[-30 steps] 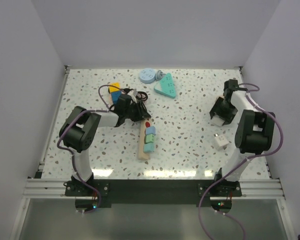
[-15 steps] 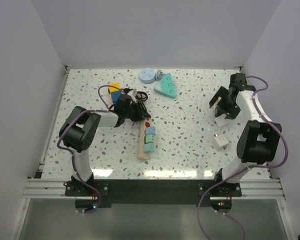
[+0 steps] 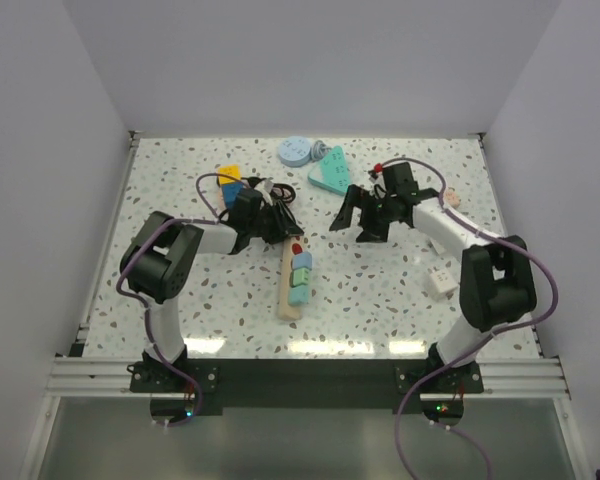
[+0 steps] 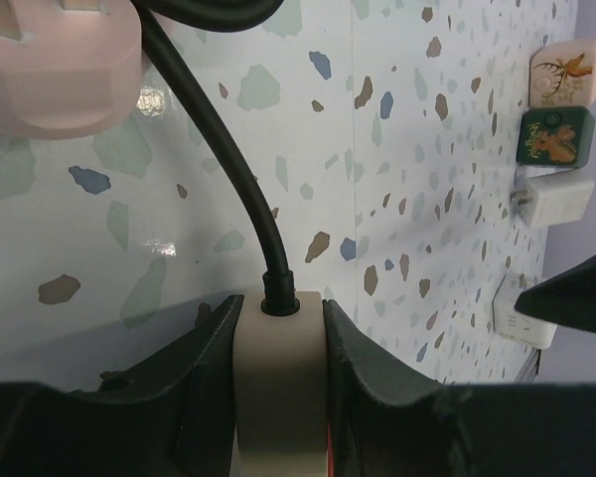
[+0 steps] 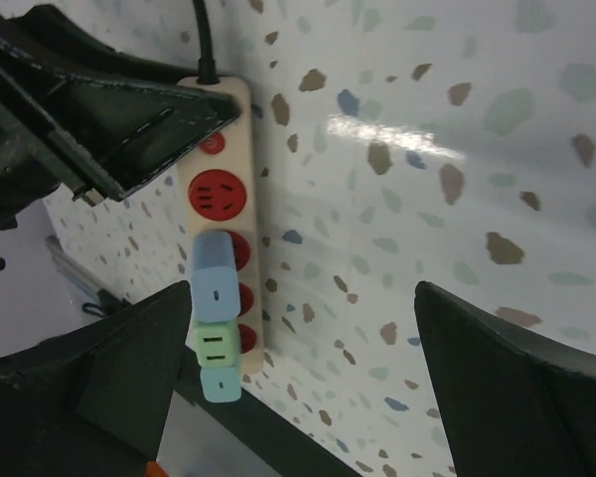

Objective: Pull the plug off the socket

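The socket [image 3: 288,290] is a cream-beige strip with red outlets, lying lengthwise in the middle of the table. Three plugs sit side by side in its near outlets: blue [image 5: 216,268], green [image 5: 216,343] and teal [image 5: 222,378]. My left gripper [image 3: 285,228] is shut on the far end of the socket [image 4: 278,368], where the black cord [image 4: 219,169] leaves it. My right gripper [image 3: 355,228] hovers to the right of the socket [image 5: 228,199], jaws wide open and holding nothing. Its left finger [image 5: 109,388] is near the plugs.
A teal triangular block [image 3: 332,172] and a round blue disc [image 3: 295,151] lie at the back. Yellow and blue blocks [image 3: 229,178] sit behind the left gripper. A white adapter [image 3: 442,281] lies at the right. A pink piece [image 4: 50,70] lies by the cord.
My right arm has swung from the right side of the table to the middle, close to the socket, and its jaws have opened wide. The left gripper has stayed put.
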Tool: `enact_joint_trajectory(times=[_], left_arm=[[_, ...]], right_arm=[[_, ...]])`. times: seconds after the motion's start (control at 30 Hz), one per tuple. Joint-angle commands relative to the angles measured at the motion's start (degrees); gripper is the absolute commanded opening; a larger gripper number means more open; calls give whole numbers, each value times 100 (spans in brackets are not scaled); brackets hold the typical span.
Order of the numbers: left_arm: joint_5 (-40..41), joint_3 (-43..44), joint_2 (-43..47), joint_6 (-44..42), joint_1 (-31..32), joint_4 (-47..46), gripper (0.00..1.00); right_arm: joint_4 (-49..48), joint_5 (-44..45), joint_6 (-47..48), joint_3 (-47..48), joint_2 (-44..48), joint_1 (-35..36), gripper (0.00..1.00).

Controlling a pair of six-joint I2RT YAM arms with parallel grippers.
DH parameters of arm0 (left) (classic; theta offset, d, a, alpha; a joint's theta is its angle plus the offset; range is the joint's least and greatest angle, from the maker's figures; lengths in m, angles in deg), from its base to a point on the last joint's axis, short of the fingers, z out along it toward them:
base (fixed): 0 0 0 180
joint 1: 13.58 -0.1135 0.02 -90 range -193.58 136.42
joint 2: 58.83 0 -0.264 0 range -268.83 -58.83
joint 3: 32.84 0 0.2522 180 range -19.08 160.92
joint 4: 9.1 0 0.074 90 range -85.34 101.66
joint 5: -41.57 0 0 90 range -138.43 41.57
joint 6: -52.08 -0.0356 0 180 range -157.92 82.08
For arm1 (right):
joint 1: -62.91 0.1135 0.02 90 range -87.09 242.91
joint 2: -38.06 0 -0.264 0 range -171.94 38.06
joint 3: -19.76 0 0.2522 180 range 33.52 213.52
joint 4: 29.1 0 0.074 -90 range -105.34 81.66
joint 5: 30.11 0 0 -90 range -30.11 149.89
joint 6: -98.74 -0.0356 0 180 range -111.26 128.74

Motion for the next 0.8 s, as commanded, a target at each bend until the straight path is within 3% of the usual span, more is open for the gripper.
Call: enact_joint_trajectory(times=[0.0,0.23,0.77], left_arm=[[-248,179,26,348,-6,-477,0],[-160,127,87,418,3,-530,0],[-98,65,122,453,38,-583,0]], right_arm=[[-1182,-742,-532,-104,-143,405,97],[-1394,-689,-681,46,-697,1004,91],[-1738,-970,-892,116,-1269,1672,61]])
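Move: The blue plug on the power strip is some 13 cm to the right hand's left, about 6 cm back and 7 cm below it. Behind it on the strip are the green plug, roughly 10 cm back and 13 cm left of the hand, and the teal plug, 14 cm back and 14 cm left; the red switch is only 3 cm back and 14 cm left. From the left hand, which holds the strip's far end, the blue plug is about 5 cm back, 2 cm right and roughly level. With its fingers wide open, the right hand sweeps about 12 cm to the left towards the blue plug, fast at first and then slower, sinking and drawing back some 4 cm each while turning about 15 degrees counter-clockwise. On the way the fingers narrow to under two thirds open and come to either side of the blue plug without squeezing it, while the left hand stays put and keeps its grip on the strip's far end beside the cable. ##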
